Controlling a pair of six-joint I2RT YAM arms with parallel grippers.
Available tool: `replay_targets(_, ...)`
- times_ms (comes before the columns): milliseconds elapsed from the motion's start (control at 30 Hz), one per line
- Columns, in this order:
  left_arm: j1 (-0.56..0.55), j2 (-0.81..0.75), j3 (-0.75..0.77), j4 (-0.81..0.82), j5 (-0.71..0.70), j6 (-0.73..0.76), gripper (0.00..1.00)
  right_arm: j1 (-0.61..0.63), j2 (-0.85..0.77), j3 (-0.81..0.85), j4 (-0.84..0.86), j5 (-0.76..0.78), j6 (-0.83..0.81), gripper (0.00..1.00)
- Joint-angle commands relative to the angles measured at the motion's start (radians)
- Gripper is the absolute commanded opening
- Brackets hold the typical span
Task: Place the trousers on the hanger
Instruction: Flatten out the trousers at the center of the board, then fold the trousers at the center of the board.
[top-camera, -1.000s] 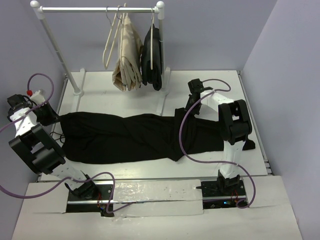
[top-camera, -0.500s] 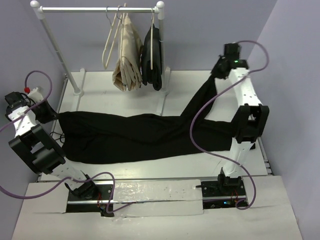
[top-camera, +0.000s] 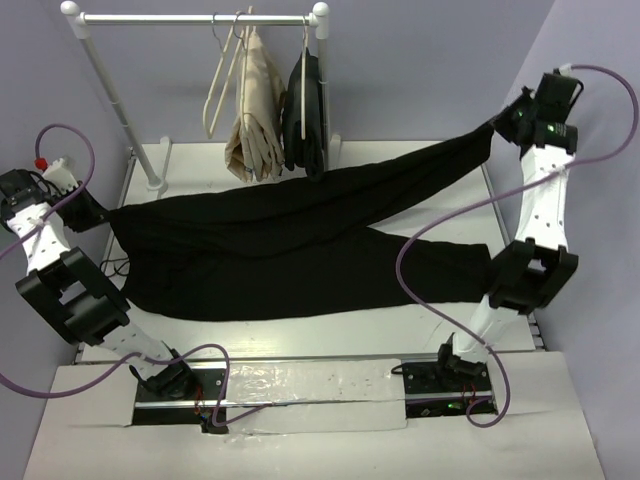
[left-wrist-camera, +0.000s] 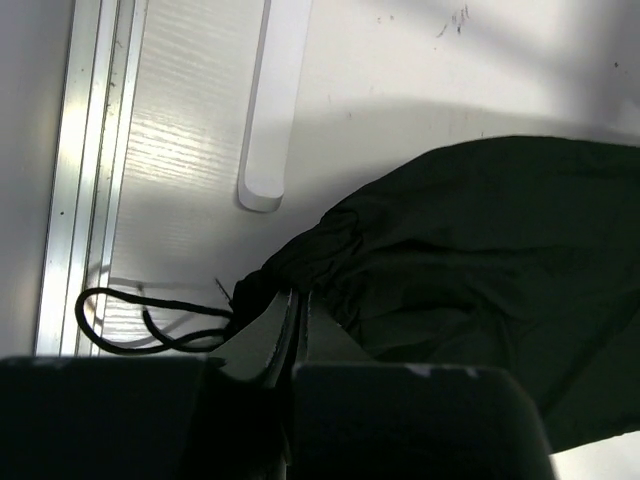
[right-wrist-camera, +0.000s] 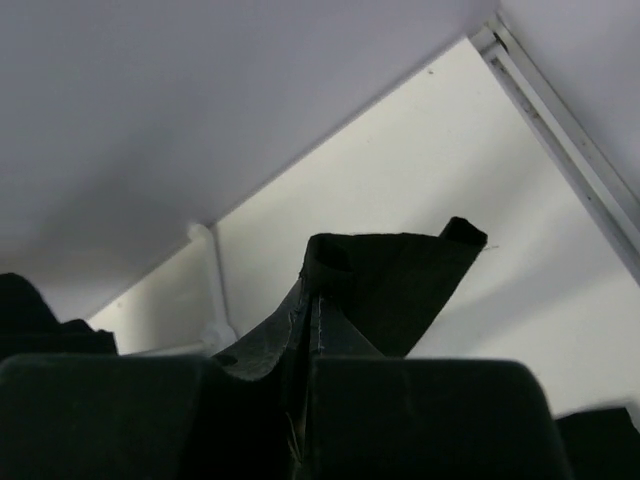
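The black trousers (top-camera: 270, 255) lie stretched across the white table. My left gripper (top-camera: 98, 214) is shut on their waist end at the far left; in the left wrist view the gripper (left-wrist-camera: 298, 300) pinches the bunched waistband (left-wrist-camera: 330, 250). My right gripper (top-camera: 503, 118) is shut on one leg's end and holds it high at the far right, so that leg hangs taut above the table. In the right wrist view the gripper (right-wrist-camera: 312, 300) grips the hem (right-wrist-camera: 400, 280). The bare white hanger (top-camera: 218, 85) hangs on the rail at the back.
A white rack (top-camera: 200, 18) stands at the back, with beige trousers (top-camera: 256, 115) and a small black garment (top-camera: 306, 115) on their own hangers. The rack's foot (left-wrist-camera: 272, 110) and a loose black cord (left-wrist-camera: 130, 325) lie by the left gripper. Walls stand close on both sides.
My right gripper has risen and swung from the table's middle to the far right, lifting one trouser leg taut. My left gripper has pulled the waist slightly left and back.
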Motion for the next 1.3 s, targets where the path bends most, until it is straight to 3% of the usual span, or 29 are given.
replay_targets(0, -0.004, -0.004, 0.040, -0.001, 0.041, -0.004, 0.00, -0.079, -0.157, -0.198, 0.128, -0.059, 0.042, 0.00)
replay_targets(267, 0.024, -0.081, -0.099, -0.096, 0.018, 0.125, 0.00, -0.194, -0.447, -0.788, 0.199, 0.011, 0.036, 0.00)
replay_targets(433, 0.090, -0.110, -0.162, -0.165, -0.040, 0.217, 0.00, -0.418, -0.603, -1.021, 0.194, 0.002, 0.081, 0.00)
replay_targets(567, 0.095, -0.122, -0.210, -0.200, -0.071, 0.288, 0.00, -0.455, -0.641, -1.147, 0.226, 0.027, 0.124, 0.00)
replay_targets(767, 0.098, -0.111, -0.225, -0.254, -0.076, 0.341, 0.00, -0.467, -0.608, -1.151, 0.209, 0.016, 0.128, 0.00)
replay_targets(933, 0.107, -0.090, -0.136, -0.310, -0.051, 0.357, 0.00, -0.469, -0.601, -1.059, 0.150, 0.023, 0.119, 0.00)
replay_targets(1267, 0.180, -0.088, -0.044, -0.456, -0.077, 0.429, 0.00, -0.489, -0.656, -1.069, 0.114, 0.085, 0.118, 0.00)
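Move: The trousers' free cuff lies flat on the board about 25 cm back from the right hand, 5 cm to its left and 33 cm below; the board's right edge runs some 12 cm to that hand's right, level with it. From the left hand, the near corner of the lying waist is roughly 19 cm back, 4 cm right and 16 cm down, while the near end of the left rack foot is about 3 cm ahead and 4 cm right, 16 cm below. The trousers' raised upper layer, still pinched at its cuff by the right hand and at the waistband by the left, is swung back and down over the lying leg. The right hand sweeps about 25 cm back and 20 cm down, drifting right and turning some 30 degrees clockwise; the left goes about 12 cm back and sinks more slowly, tipping further down, and both rise slightly late on. ##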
